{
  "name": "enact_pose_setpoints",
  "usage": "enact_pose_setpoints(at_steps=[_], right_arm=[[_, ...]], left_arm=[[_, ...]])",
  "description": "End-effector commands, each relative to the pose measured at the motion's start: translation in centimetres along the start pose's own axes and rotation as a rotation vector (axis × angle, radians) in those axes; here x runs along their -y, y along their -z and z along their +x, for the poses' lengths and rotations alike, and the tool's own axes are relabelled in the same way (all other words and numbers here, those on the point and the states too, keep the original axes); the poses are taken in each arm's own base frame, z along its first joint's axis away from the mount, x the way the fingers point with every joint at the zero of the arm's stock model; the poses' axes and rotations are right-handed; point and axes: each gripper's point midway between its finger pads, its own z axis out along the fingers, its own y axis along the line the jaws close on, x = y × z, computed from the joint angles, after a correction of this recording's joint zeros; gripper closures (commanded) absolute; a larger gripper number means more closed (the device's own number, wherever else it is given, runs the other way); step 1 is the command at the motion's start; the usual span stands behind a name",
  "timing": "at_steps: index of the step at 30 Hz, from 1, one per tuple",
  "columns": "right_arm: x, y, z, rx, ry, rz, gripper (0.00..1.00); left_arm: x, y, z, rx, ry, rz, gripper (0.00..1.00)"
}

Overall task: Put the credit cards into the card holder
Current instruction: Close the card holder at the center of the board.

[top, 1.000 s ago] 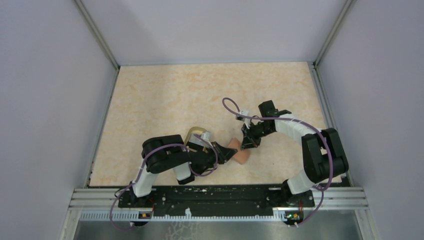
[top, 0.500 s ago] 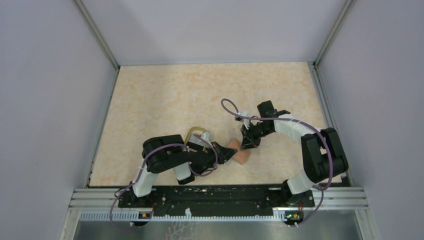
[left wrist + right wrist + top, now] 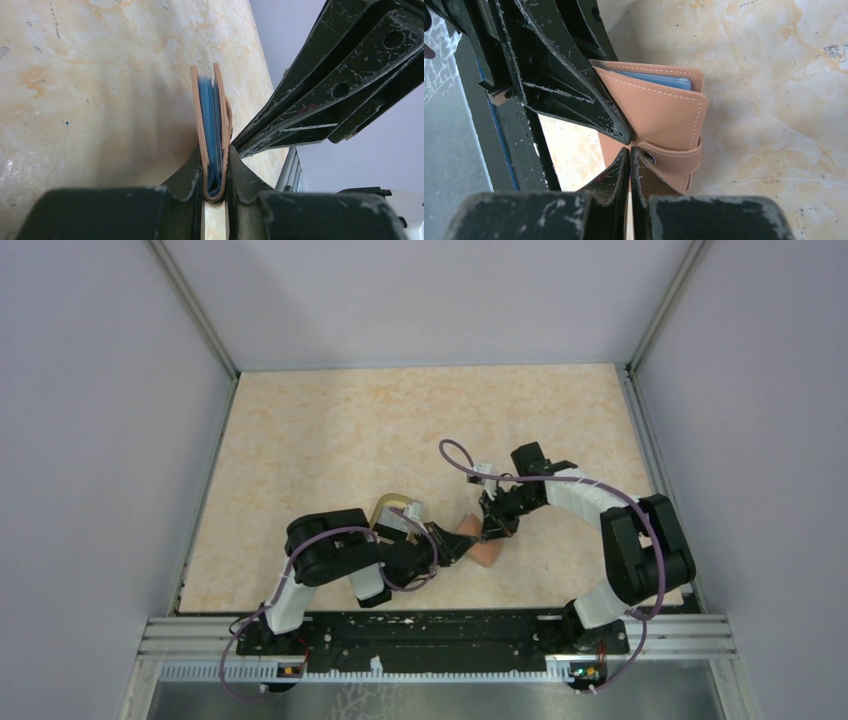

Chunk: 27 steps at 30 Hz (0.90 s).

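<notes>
The card holder, light pinkish-tan with a blue inside, is held upright off the table near the front middle. My left gripper is shut on its folded spine, and its open edge points away from the camera. My right gripper is shut with nothing between its fingers; its tips touch the holder's face beside the snap tab. The left gripper's finger crosses the right wrist view. From above, the right gripper meets the holder from the far right. The credit cards are hidden.
An oval tan-rimmed dish lies just behind the left arm's wrist, partly covered by it. The marbled table is walled on three sides, and the arms' mounting rail runs along the near edge.
The right gripper has edged slightly left toward the card holder. The left gripper and the holder have stayed in place.
</notes>
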Motion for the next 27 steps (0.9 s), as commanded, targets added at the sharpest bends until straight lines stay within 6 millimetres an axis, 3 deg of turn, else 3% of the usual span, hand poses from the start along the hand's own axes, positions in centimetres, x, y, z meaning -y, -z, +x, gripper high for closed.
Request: enact_pose_setpoints(at_steps=[1, 8, 12, 17, 20, 23, 27], right_arm=[[-0.2, 0.0, -1.0, 0.021, 0.026, 0.007, 1.0], [0.0, 0.3, -1.0, 0.023, 0.034, 0.023, 1.0], [-1.5, 0.9, -1.9, 0.034, 0.075, -0.046, 1.0], [-2.5, 2.7, -3.3, 0.102, 0.217, 0.015, 0.75], [-2.3, 3.8, -3.8, 0.13, 0.303, 0.097, 0.7], [-0.9, 4.5, -3.8, 0.128, 0.362, 0.215, 0.68], [1.7, 5.0, -3.1, 0.08, 0.35, 0.351, 0.57]], left_arm=[[2.5, -0.4, -0.9, 0.046, 0.041, 0.094, 1.0], [2.3, -0.3, -1.0, 0.048, 0.043, 0.09, 1.0], [2.1, 0.0, -1.2, 0.058, 0.051, 0.083, 1.0], [1.8, 0.2, -1.3, 0.066, 0.061, 0.073, 1.0], [1.8, 0.1, -1.4, 0.069, 0.07, 0.074, 1.0], [1.7, 0.1, -1.4, 0.071, 0.072, 0.071, 1.0], [1.7, 0.0, -1.3, 0.068, 0.072, 0.069, 1.0]])
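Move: My closed right fingertips are on the card holder's strap, with the snap about 1 cm ahead of them. The holder's middle lies roughly 1 cm ahead, 1 cm to the left and 1 cm lower. The tray is some 5 cm farther out and 17 cm to the left, about 3 cm below. From my left hand, already pinching the holder, the snap is about 2 cm ahead and 2 cm to the right, at about the same height. I keep my right fingertips at the snap for a moment, ease back barely 1 cm as they begin to part, then lift quickly about 5 cm up off the holder. The fingers open to over a third, and the hand rolls some 20 degrees and drifts slightly forward and right. My left hand keeps its pinch and stays in place. ##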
